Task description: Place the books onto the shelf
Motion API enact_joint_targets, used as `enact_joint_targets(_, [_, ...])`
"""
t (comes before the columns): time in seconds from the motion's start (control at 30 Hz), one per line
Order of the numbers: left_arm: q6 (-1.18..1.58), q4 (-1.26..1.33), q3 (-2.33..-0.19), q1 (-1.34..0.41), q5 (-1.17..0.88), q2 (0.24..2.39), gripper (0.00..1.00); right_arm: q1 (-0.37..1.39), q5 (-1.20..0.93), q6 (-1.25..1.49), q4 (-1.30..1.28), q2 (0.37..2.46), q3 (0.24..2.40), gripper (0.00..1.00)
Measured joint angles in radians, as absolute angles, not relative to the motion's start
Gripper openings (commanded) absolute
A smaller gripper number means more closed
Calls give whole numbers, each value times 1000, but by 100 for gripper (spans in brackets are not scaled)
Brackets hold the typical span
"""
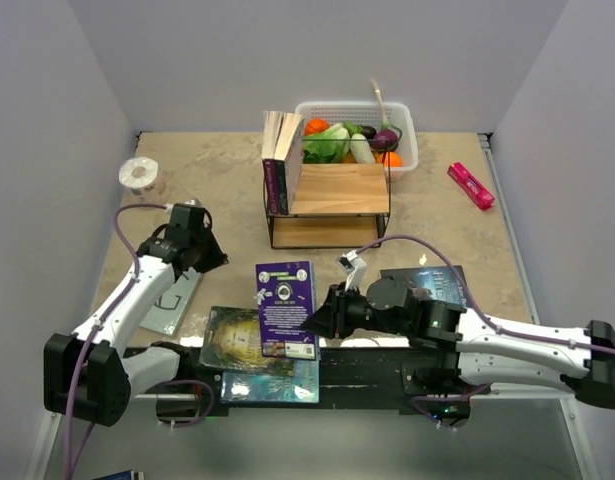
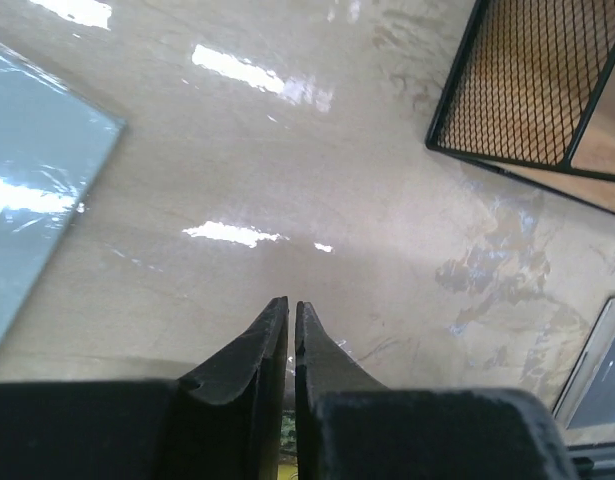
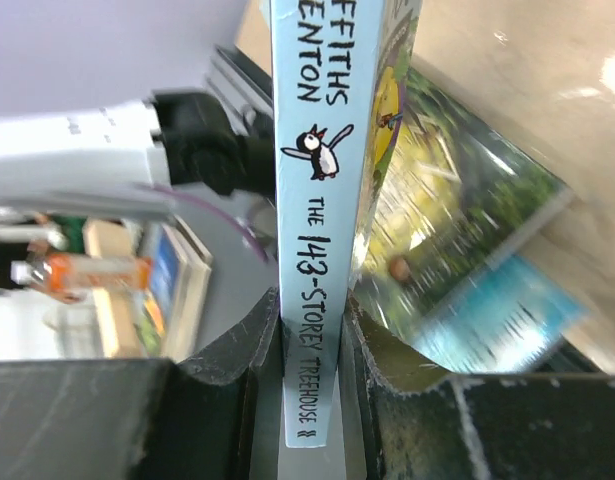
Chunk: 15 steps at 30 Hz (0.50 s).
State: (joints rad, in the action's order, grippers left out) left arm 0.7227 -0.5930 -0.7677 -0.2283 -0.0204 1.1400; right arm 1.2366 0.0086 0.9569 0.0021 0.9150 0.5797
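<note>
The purple book (image 1: 286,308) with white circles is held up above a green-gold and a teal book (image 1: 249,358) near the table's front. My right gripper (image 1: 318,322) is shut on its right edge. In the right wrist view the light blue spine (image 3: 312,200) sits pinched between the fingers (image 3: 245,340), with the green book (image 3: 457,220) behind it. A dark blue-grey book (image 1: 434,281) lies partly under the right arm. The black wire shelf (image 1: 332,200) holds two books (image 1: 280,160) standing at its left end. My left gripper (image 1: 211,256) is shut and empty over bare table, left of the shelf (image 2: 527,90).
A white basket of vegetables (image 1: 409,142) stands behind the shelf. A pink oblong object (image 1: 470,185) lies at the back right, and a small round white thing (image 1: 140,175) at the back left. A pale grey flat item (image 1: 173,300) lies under the left arm.
</note>
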Motion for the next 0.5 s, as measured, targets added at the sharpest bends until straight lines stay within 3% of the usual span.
enact_joint_targets(0.23, [722,-653,-811,-163,21,1095,13,1237,54,833,-366,758,797,0])
enact_joint_targets(0.5, [723,-669,-871,-144,54,1122,13,1238,299,727,-545,788,1075,0])
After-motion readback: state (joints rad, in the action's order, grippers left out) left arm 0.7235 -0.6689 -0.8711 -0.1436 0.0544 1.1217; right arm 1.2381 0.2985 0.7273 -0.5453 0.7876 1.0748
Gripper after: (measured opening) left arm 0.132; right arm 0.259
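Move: The right hand, already gripping the purple book, has the free spot on the shelf's upper board about 34 cm ahead, practically straight out and 2 cm lower. The standing books are just left of that spot, 34 cm ahead and 7 cm left of the hand, their middles some 8 cm higher. The green book lies 3 cm ahead, 15 cm left and 18 cm below. From the left hand the free spot is roughly 16 cm ahead, 23 cm right and 7 cm up. Upward and to its right, the right hand lifts the purple book about 14 cm while swinging some 7 cm right, away from the green book, and only late eases a few centimetres forward. The fingers keep their pinch on the spine side as the hand tips up about 15 degrees and turns a little clockwise. The empty left hand, still nearly shut, backs off left and up by roughly 3 cm each. ##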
